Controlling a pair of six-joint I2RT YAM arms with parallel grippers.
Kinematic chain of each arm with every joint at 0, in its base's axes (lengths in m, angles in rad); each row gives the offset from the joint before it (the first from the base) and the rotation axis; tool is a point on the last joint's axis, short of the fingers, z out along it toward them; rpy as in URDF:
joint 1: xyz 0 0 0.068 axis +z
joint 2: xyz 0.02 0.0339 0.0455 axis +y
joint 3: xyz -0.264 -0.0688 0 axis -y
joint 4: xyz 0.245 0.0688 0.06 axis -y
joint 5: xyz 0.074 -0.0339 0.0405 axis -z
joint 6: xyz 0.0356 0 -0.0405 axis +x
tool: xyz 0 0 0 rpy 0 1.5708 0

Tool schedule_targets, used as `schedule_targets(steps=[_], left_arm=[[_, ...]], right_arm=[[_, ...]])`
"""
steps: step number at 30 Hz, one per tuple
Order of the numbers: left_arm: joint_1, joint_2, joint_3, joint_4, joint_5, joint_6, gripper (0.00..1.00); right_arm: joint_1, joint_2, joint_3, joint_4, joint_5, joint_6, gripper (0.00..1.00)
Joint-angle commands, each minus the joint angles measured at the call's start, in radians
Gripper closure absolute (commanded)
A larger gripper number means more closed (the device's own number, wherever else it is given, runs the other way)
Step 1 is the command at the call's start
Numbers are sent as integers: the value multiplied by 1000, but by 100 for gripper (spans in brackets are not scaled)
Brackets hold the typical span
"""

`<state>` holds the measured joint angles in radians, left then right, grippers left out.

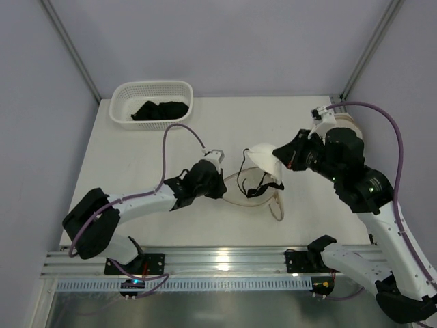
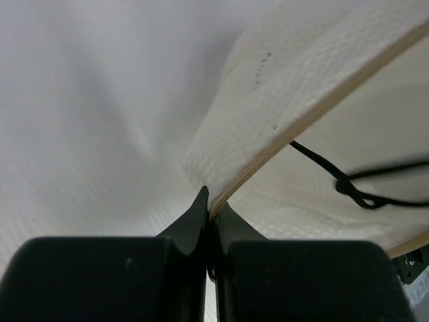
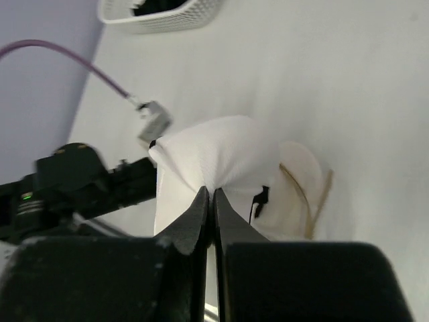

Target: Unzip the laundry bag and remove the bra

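The laundry bag lies unzipped and flattened at the table's middle, its brown-trimmed rim spread in a loop. My left gripper is shut on the rim's left edge; the left wrist view shows the zip tape pinched between its tips, with cream mesh beyond. The bra, a white cup with thin dark straps, is lifted above the bag's far side. My right gripper is shut on its white fabric. A dark strap hangs over the open bag.
A white lattice basket holding black garments stands at the back left, also at the top of the right wrist view as the basket. The left arm lies just left of the bag. Frame posts rise at both back corners.
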<state>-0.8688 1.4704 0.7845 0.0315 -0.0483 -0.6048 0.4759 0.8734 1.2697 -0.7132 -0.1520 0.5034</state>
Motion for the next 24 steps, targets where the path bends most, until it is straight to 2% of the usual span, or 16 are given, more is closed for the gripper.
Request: schedule_targets(steps=[1, 2, 5, 11, 18, 19, 20, 21, 24], left_arm=[[5, -79, 27, -33, -5, -19, 100], [5, -88, 27, -65, -7, -21, 100], [5, -117, 33, -94, -5, -23, 100], [5, -150, 65, -139, 30, -30, 100], [5, -160, 130, -223, 72, -32, 100], [5, -159, 137, -234, 77, -32, 100], [5, -157, 140, -239, 80, -33, 100], [5, -154, 145, -240, 88, -36, 100], [5, -142, 151, -239, 93, -44, 100]], right_arm=[[1, 13, -21, -118, 354, 7, 96], [1, 18, -35, -130, 433, 15, 96], [0, 48, -76, -163, 528, 33, 96], [1, 139, -188, -86, 554, 43, 96], [1, 249, -205, -65, 663, 40, 96], [1, 253, -207, -60, 639, 29, 91], [1, 254, -207, -55, 622, 21, 78], [1, 251, -204, -45, 596, 12, 52], [10, 175, -204, 16, 467, -31, 38]])
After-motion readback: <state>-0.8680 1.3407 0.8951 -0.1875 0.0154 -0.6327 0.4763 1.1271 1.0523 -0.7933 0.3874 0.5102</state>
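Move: My shut right hand holds the laundry bag's pale cloth up high. The bra hangs half out about 24 cm below that hand, some 4 cm farther out and 3 cm to its left. The edge pinched by my left hand is roughly 14 cm left, 3 cm farther out and 26 cm below; the drooping zip flap is 4 cm right, 2 cm back and 29 cm below. From my left hand, the bra lies about 12 cm right, 1 cm ahead and 1 cm lower. I swing my right hand quickly down about 17 cm, easing 8 cm right and 5 cm forward, turning clockwise and tipping the fingers down towards the bag and bra. Near the bottom I open the fingers and let go of the cloth. Meanwhile my left hand keeps its pinch on the zippered edge and raises it about 6 cm. ##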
